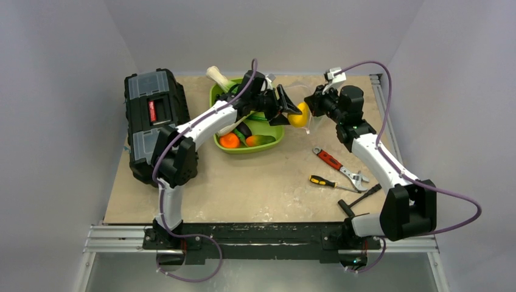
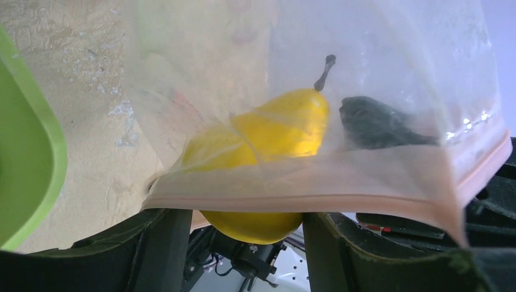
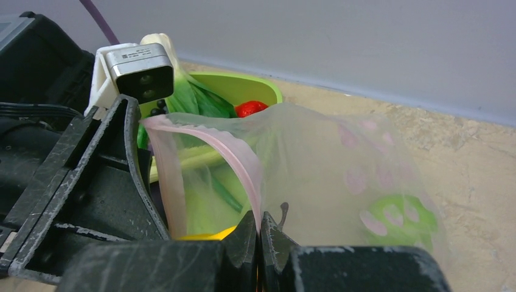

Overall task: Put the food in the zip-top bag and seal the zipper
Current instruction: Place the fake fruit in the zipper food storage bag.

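Observation:
My left gripper (image 1: 291, 109) is shut on a yellow pear (image 1: 299, 115) and holds it in the mouth of the clear zip-top bag (image 1: 299, 91), above the table right of the green tray. In the left wrist view the pear (image 2: 274, 131) sits between my fingers (image 2: 164, 243), its stem end inside the bag (image 2: 389, 48) under the pink zipper (image 2: 304, 202). My right gripper (image 3: 260, 222) is shut on the zipper strip (image 3: 243, 164) and holds the bag (image 3: 341, 182) open. The pear's edge (image 3: 207, 234) shows beside it.
The green tray (image 1: 277, 139) holds an orange piece (image 1: 229, 140), green vegetables and a red piece (image 3: 251, 108). A black toolbox (image 1: 152, 115) stands at the left. A red wrench (image 1: 333, 161), a screwdriver (image 1: 325, 181) and a black tool (image 1: 359, 198) lie at the right.

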Motion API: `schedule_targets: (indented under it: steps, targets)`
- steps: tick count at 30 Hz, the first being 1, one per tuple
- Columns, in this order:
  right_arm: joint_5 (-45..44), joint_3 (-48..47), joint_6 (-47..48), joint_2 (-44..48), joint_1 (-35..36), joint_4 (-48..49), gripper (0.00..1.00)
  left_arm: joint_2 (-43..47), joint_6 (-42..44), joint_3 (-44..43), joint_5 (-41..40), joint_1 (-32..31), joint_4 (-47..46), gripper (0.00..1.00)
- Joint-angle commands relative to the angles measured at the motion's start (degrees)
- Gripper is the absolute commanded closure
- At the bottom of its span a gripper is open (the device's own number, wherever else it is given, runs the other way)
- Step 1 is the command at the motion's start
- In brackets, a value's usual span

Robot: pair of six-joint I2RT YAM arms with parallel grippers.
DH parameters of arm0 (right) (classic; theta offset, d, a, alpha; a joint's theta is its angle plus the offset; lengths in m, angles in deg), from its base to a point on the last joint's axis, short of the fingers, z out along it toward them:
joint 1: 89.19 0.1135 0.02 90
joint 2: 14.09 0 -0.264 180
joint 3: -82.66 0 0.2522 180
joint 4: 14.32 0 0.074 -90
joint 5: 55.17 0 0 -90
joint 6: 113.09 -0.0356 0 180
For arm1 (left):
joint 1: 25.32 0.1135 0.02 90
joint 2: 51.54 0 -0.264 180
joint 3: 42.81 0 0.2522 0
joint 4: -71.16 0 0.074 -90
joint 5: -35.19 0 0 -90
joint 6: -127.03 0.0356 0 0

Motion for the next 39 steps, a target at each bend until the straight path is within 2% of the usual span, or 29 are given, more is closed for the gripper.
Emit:
schedule_targets:
  steps: [1, 3, 5, 9, 21, 31, 36, 39]
  targets:
    - [2.46, 0.21, 0.94, 2.09, 0.21, 3.15, 1.00, 0.08, -2.18, -2.95, 0.24, 0.17, -2.79, 0.56]
    - [2.34, 0.29, 1.00, 2.07, 0.26, 3.15, 1.00, 0.22, -1.62, -3.08, -0.05, 0.21, -2.15, 0.42]
    - [2.33, 0.28, 1.00, 2.08, 0.19, 3.16, 1.00, 0.72, -0.62, -3.09, -0.46, 0.08, -1.59, 0.33]
    - [2.20, 0.29, 1.01, 1.89, 0.28, 3.18, 1.00, 1.78, 1.53, -2.83, -0.91, 0.06, -0.33, 0.27]
    - [2.07, 0.21, 1.05, 1.43, 0.25, 3.24, 1.00, 6.14, 6.38, 0.94, -1.90, 0.11, 0.17, 0.23]
    - [0.60, 0.20, 0.91, 0.29, 0.23, 3.37, 1.00, 16.66, 13.82, 6.71, -3.16, 0.56, -2.12, 0.21]
    - [0.22, 0.12, 0.78, 0.06, 0.25, 3.44, 1.00, 22.82, 20.70, 11.59, -6.22, 0.71, -0.14, 0.20]
    - [0.43, 0.07, 0.69, -0.07, 0.22, 3.42, 1.00, 25.91, 27.24, 14.91, -11.87, 0.65, 4.92, 0.20]
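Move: The yellow pear is still between the left fingers, its middle about 2 cm to the right of the hand point and a centimetre lower, already poked into the bag's open mouth. The bag it goes into spreads on from there, its middle some 8 cm to the right, level fore and aft, and 7 cm lower. The green bowl's middle is about 15 cm left, 1 cm ahead and 17 cm below. From the right hand, the pear is some 4 cm back, 4 cm left and 4 cm lower. The left hand first stays at the bag's mouth and opens its fingers from their grip on the yellow pear, letting go of it while the right hand, keeping still, goes on pinching the bag's upper rim shut between its fingertips. Then the left hand, fingers open, draws off up about 8 cm, to the left some 5 cm and back nearly as far, away from the mouth towards above the green bowl's right side, its wrist rolling about 25 degrees so that its forward side rises. ##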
